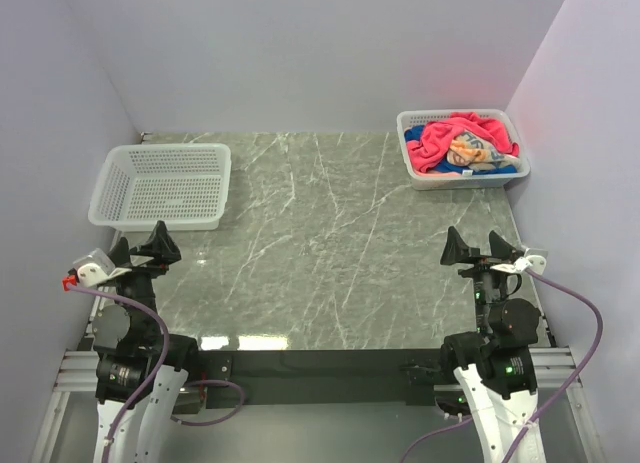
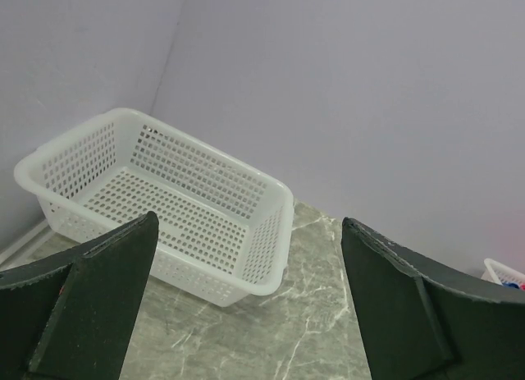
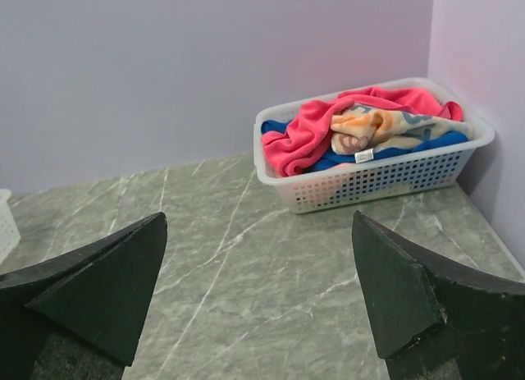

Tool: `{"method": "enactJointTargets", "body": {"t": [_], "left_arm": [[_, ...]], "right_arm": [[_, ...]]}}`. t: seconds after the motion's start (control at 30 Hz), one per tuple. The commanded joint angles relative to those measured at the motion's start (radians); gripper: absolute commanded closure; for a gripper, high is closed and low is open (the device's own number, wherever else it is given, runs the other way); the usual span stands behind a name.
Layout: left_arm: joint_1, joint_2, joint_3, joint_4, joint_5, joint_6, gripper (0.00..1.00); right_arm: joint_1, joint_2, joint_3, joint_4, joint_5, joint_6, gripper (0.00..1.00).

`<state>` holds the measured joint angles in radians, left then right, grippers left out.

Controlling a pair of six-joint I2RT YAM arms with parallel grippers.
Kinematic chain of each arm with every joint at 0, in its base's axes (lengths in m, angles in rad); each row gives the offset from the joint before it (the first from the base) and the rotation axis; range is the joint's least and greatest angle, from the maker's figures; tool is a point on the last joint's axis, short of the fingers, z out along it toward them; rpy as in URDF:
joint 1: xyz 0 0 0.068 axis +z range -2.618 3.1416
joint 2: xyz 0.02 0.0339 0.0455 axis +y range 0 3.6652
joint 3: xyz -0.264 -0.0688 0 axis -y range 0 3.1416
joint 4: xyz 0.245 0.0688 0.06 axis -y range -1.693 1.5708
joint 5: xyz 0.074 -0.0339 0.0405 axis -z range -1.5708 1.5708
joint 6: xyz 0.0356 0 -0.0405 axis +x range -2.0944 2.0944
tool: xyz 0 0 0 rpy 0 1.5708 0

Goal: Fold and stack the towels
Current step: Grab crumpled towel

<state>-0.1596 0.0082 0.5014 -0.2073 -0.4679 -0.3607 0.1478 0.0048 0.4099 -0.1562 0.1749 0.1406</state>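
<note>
The towels lie bunched in a white mesh basket (image 1: 420, 173) at the far right. A pink-red towel (image 1: 440, 141) is on top, with a printed orange towel (image 1: 468, 150) and a deep blue towel (image 1: 505, 166) under it. They also show in the right wrist view: pink-red towel (image 3: 308, 130), printed towel (image 3: 373, 125), blue towel (image 3: 443, 142). My left gripper (image 1: 140, 247) is open and empty near the front left. My right gripper (image 1: 482, 245) is open and empty near the front right, well short of the basket.
An empty white mesh basket (image 1: 165, 215) stands at the far left, also in the left wrist view (image 2: 271, 281). The green marble table (image 1: 320, 253) is walled by pale purple panels on three sides. Cables hang by both arm bases.
</note>
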Motion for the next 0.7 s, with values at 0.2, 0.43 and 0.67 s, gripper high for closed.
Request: {"method": "enactJointTargets", "body": {"t": [0.2,0.43,0.67], "left_arm": [[-0.003,-0.156,0.02,-0.006,0.038,-0.047,0.01],[-0.001,0.021,0.098,-0.118,0.121,-0.138,0.01],[-0.006,0.144,0.114,-0.109,0.219,-0.147,0.01]], "right_arm": [[-0.004,-0.218,0.059,-0.019,0.044,0.066,0.0],[-0.004,-0.027,0.182,-0.091,0.169,0.222,0.0],[-0.005,0.386,0.444,-0.172,0.201,0.257,0.0]]}}
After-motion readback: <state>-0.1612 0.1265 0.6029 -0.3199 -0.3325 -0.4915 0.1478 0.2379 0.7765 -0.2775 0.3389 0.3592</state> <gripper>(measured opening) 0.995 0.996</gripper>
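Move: The red towel lies crumpled on top of the basket in the far right corner, about 43 cm ahead of the right hand, 14 cm to its right and 18 cm lower. The patterned towel beside it is some 40 cm ahead and 18 cm right of that hand; the basket holding them is about 42 cm ahead, 15 cm right and 23 cm down. From the left hand the red towel is roughly 44 cm ahead and 73 cm to the right, 20 cm lower. Lift the empty right gripper about 9 cm, easing it a couple of centimetres to the right and drawing it slightly back before starting forward again; roll it some 15 degrees, left side up, with its fingers wide open. Meanwhile shift the open left gripper about 3 cm right, turning it slightly clockwise towards the towels' side, touching nothing with either. ##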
